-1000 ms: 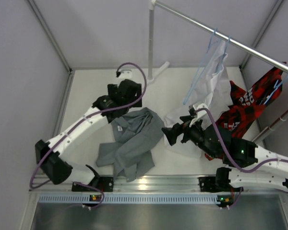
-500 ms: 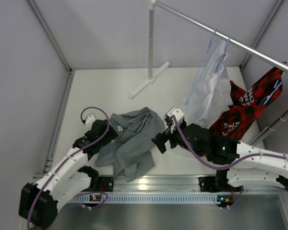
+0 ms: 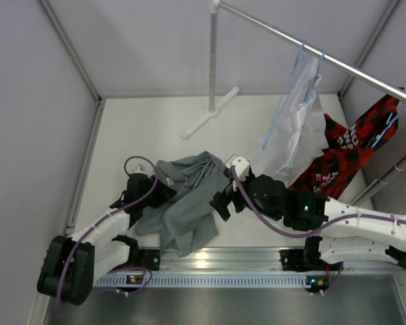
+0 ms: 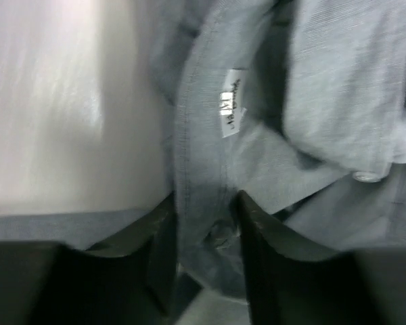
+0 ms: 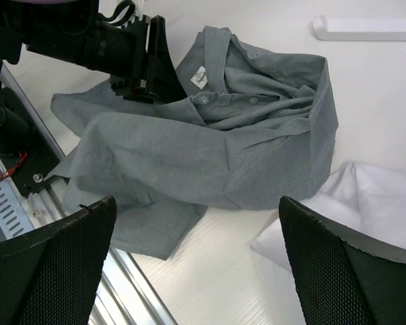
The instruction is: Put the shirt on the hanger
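The grey shirt (image 3: pixel 189 200) lies crumpled on the white table between my two arms. My left gripper (image 3: pixel 164 193) is at its left edge. In the left wrist view, the left gripper (image 4: pixel 205 200) has closed in on the collar band of the shirt (image 4: pixel 325 81), just below the white label, and fabric fills the gap. My right gripper (image 3: pixel 220 203) stands open at the shirt's right edge. In the right wrist view, the right gripper (image 5: pixel 203 271) hovers over the near hem of the shirt (image 5: pixel 189 156), holding nothing. The light-blue hanger (image 3: pixel 279 112) hangs from the rail at the back right.
A white shirt (image 3: pixel 298 128) and a red-and-black garment (image 3: pixel 345 149) hang from the metal rail (image 3: pixel 352 71); the white shirt's hem (image 5: pixel 338 210) rests beside the grey one. The rail's stand foot (image 3: pixel 206 118) sits behind the shirt. A metal strip (image 3: pixel 223 257) runs along the near edge.
My left arm swung from behind the shirt to its near left side, and its jaws narrowed onto the collar. My right gripper slid left up to the shirt's edge, still open.
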Action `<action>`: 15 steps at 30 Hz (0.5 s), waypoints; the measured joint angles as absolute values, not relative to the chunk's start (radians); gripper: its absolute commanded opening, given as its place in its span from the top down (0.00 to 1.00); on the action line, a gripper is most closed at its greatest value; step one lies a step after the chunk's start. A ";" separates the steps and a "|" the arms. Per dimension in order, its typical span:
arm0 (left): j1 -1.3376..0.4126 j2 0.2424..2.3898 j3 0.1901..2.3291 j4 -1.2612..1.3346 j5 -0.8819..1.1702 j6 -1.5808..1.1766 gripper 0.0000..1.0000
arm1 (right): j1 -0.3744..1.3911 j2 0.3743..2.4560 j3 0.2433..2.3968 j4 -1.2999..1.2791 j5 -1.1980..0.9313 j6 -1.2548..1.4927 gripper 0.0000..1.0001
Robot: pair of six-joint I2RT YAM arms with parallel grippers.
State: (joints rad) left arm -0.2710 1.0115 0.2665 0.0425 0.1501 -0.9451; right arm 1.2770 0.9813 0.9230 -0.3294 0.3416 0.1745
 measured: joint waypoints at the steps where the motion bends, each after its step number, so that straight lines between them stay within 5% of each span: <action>1: -0.268 1.021 0.257 0.057 0.157 -0.946 0.66 | 1.277 0.984 0.923 -0.329 0.340 0.175 0.00; 5: -0.262 1.000 0.247 0.056 0.161 -0.942 1.00 | 1.273 0.999 0.923 -0.329 0.338 0.175 0.00; 10: -0.262 0.812 0.382 -0.155 0.103 -0.870 1.00 | 1.256 1.018 0.925 -0.329 0.334 0.173 0.01; 15: -0.262 0.775 0.841 -0.418 0.059 -0.673 1.00 | 1.197 1.067 0.986 -0.339 0.282 0.148 0.01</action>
State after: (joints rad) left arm -0.2623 0.7753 0.8406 -0.4183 0.0589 -0.6735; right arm 1.1969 1.0668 0.9863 -0.3389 0.2825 0.1478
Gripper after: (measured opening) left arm 0.023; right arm 0.993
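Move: The shirt's folded edge lies right between the left hand's half-closed fingers, at most a centimetre below the hand point, with its white label about 5 cm straight ahead. The shirt body's middle is some 5 cm to the right and 3 cm back. The white cloth's near corner is roughly 25 cm to the right, 2 cm ahead. From the right hand, that shirt edge lies about 20 cm left, 8 cm ahead and 19 cm below. Pinching the shirt's folded edge near the label, the left fingers shut fully while the hand stays down at the table. The hand then speeds almost straight up with the cloth, about 22 cm, drifting a few centimetres forward and tipping its fingertips up by some 25 degrees. ##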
